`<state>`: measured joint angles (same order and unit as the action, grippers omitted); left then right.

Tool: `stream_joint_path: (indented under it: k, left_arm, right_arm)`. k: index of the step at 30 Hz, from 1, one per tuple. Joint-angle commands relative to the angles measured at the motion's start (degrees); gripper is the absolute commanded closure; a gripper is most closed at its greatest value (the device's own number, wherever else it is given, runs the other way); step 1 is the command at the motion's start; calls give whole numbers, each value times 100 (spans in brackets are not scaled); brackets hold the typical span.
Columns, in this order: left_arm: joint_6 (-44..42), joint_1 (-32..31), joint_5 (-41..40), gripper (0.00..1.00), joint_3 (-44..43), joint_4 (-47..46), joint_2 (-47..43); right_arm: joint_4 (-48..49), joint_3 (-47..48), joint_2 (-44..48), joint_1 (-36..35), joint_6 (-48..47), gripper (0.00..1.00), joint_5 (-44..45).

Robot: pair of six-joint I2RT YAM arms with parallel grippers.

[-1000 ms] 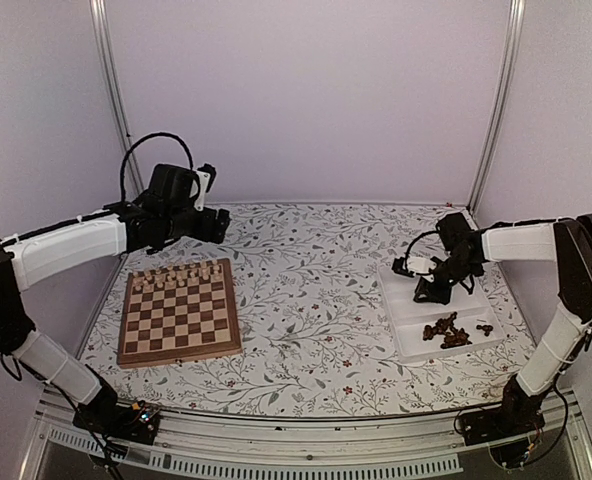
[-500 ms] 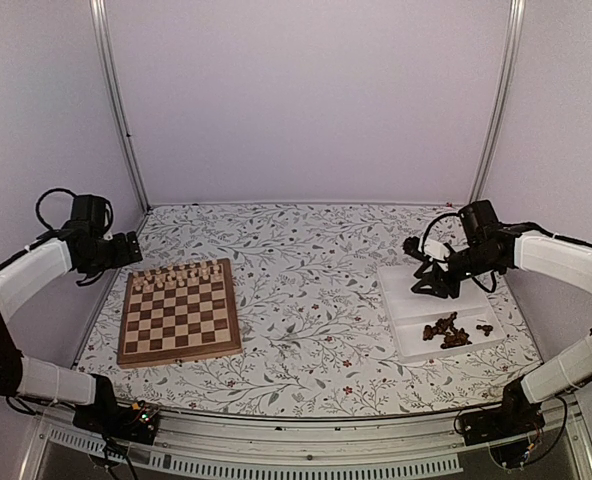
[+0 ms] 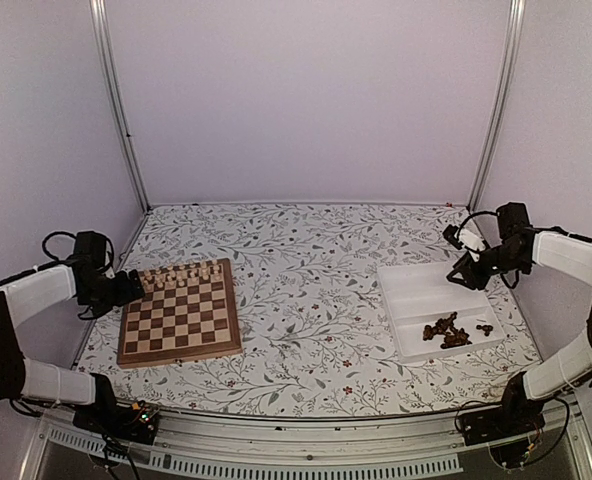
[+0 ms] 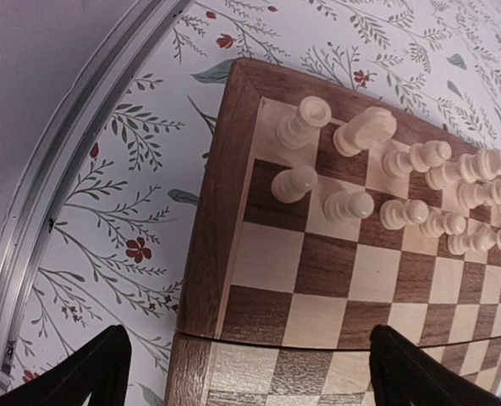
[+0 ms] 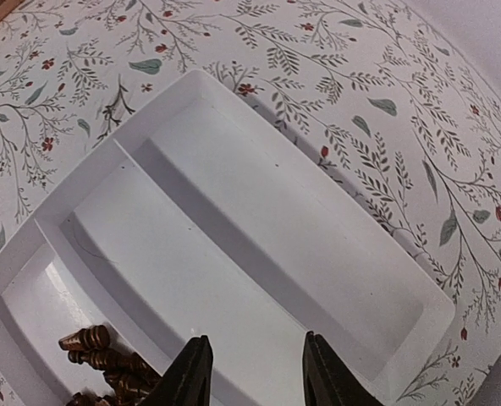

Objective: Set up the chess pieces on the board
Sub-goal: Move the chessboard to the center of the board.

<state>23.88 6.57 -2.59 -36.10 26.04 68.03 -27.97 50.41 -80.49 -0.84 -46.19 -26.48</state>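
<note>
The board (image 3: 181, 315) lies on the left of the table, with pale cream chessmen (image 3: 181, 274) on its two far rows. Dark brown chess pieces (image 3: 450, 332) lie heaped in the near compartment of a white tray (image 3: 423, 290). My left gripper (image 3: 128, 289) hangs at the board's far left corner, wide open and empty. From its wrist, the board (image 4: 318, 262) fills the view between the left gripper's (image 4: 246, 376) spread fingers. My right gripper (image 3: 462, 277) hovers over the tray's far right corner. In the right wrist view, the right gripper (image 5: 257, 376) is open over the tray (image 5: 233, 203), with dark pieces (image 5: 107, 362) to its left.
The tabletop (image 3: 306, 290) has a floral print. Metal frame posts (image 3: 116, 100) stand at the back corners, and pale walls close in on both sides. The tray's two far compartments (image 5: 301, 220) hold nothing.
My left arm has swung from behind the board to its far left corner and come lower. My right arm has drawn back toward the tray's far right corner, and its jaws have parted.
</note>
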Motion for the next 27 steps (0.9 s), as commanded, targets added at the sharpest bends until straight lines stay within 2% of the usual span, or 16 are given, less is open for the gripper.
stream_joint_path:
  k: [1, 10, 19, 27]
  left_arm:
    - [30, 16, 397, 1, 155, -325, 325]
    - [-64, -238, 866, 1, 180, -626, 983]
    - [-148, -1248, 734, 1, 198, -752, 1257]
    - [-147, -2168, 345, 2, -75, -865, 1696]
  right_arm:
    - [27, 129, 231, 386, 101, 61, 63]
    - [87, 93, 219, 579, 168, 61, 173]
    - [85, 311, -87, 1036, 324, 61, 314]
    - [73, 225, -225, 1084, 260, 61, 185]
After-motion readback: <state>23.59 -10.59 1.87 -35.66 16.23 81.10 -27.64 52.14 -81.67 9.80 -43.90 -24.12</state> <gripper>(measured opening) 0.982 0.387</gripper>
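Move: The open left hand hovers over the chessboard's left border: the middle of the board lies about 10 cm to its right, roughly 1 cm back and 5 cm below. The light pieces, centred some 9 cm farther forward than the board's middle, stand about 10 cm right of the hand and 3 cm below it. From the right hand, the chessboard lies roughly 65 cm to the left, about 3 cm back and 7 cm down. Left hand sinks 5 cm, pushes the chessboard's left edge rightward, travelling 10 cm; right hand shifts right 7. ##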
